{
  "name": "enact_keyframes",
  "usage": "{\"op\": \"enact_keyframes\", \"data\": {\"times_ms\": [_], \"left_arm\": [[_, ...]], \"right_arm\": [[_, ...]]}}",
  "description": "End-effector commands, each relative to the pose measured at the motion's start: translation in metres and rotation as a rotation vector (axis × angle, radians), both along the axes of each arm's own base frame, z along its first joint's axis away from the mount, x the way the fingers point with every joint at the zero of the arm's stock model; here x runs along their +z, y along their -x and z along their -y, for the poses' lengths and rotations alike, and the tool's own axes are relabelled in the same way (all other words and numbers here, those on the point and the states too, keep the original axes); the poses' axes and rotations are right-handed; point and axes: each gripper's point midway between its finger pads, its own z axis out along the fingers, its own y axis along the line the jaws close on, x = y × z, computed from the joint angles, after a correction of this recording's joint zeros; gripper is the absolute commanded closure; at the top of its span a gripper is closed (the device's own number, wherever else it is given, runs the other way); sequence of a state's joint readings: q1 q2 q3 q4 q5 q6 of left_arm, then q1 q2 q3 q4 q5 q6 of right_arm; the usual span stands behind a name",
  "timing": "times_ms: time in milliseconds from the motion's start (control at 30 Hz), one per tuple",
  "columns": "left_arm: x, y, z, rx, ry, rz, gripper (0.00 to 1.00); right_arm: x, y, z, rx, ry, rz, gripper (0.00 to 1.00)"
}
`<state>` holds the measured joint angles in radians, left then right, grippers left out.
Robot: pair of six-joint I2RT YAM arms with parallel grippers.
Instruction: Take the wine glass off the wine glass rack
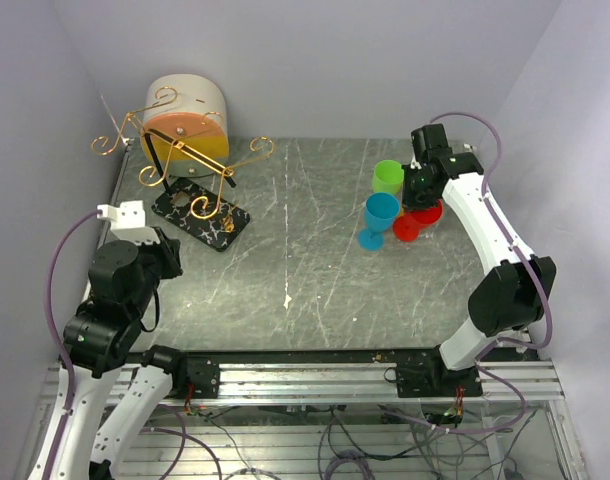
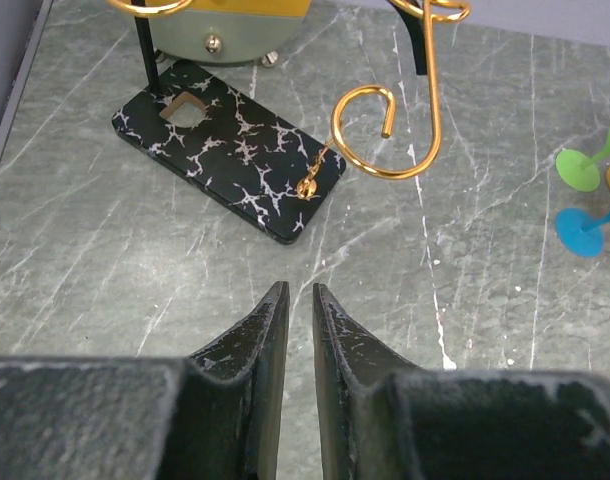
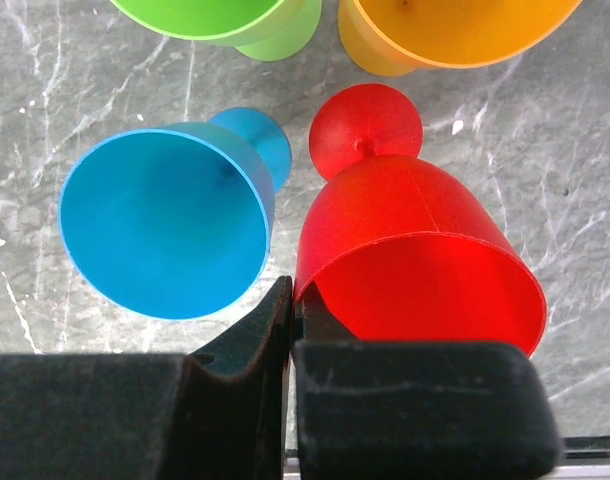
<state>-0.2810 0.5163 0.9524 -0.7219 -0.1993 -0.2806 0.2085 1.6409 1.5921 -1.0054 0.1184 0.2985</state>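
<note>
The gold wire rack (image 1: 185,150) stands at the back left on its black speckled base (image 1: 200,215), and no glass hangs on its rails. One curled scroll end (image 2: 385,135) and the base (image 2: 230,160) show in the left wrist view. At the right, my right gripper (image 1: 422,203) is shut on the rim of a red wine glass (image 3: 415,250), which is tilted with its foot toward the table (image 1: 417,224). My left gripper (image 2: 299,295) hovers near the base's front corner, its jaws nearly together with nothing between them.
A blue glass (image 1: 379,220), a green glass (image 1: 387,177) and an orange glass (image 3: 455,30) stand close around the red one. A cream drum with an orange face (image 1: 185,115) sits behind the rack. Lilac walls enclose the table on three sides.
</note>
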Motion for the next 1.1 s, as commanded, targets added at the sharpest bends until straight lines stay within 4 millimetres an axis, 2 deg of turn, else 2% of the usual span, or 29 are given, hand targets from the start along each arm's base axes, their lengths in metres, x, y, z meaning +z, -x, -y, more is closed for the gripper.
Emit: {"op": "enact_keyframes", "data": {"times_ms": [0,467,600,700,767,933,1067], "left_arm": [[0.008,-0.004,-0.001,0.016,0.02,0.06,0.73],[-0.009,-0.007,0.003,0.009,0.043,0.05,0.73],[-0.011,-0.008,0.006,-0.001,0.051,0.046,0.73],[-0.011,-0.007,0.004,0.008,0.052,0.047,0.72],[-0.012,-0.007,0.003,0.014,0.054,0.047,0.71],[-0.013,-0.006,0.001,0.025,0.054,0.048,0.69],[-0.014,-0.006,0.001,0.029,0.056,0.047,0.69]], "right_arm": [[-0.004,-0.007,-0.002,-0.001,-0.019,0.016,1.0],[-0.034,-0.006,-0.005,-0.004,-0.022,-0.045,1.0],[-0.035,-0.007,-0.007,-0.002,-0.027,-0.048,0.93],[-0.025,-0.01,-0.007,-0.004,-0.033,-0.017,0.84],[-0.013,-0.013,-0.007,-0.007,-0.031,0.022,0.82],[0.024,-0.018,-0.002,-0.021,-0.024,0.102,0.77],[0.061,-0.018,0.0,-0.032,-0.03,0.198,0.76]]}}
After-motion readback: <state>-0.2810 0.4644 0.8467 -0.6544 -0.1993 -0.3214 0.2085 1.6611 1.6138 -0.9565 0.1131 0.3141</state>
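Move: The right hand pinches the tilted red wine glass by its left rim. Its free table spot lies about 1 cm ahead, 3 right, 17 below. Glass middles some 10 below the hand: blue 1 ahead, 4 left; green 9 ahead, 3 left; orange 7 ahead, 4 right. From the left hand the spot is roughly 17 ahead, 53 right, 27 below. The right hand lowers the red wine glass about 3 cm onto the table, opens, then rises 4 cm. ##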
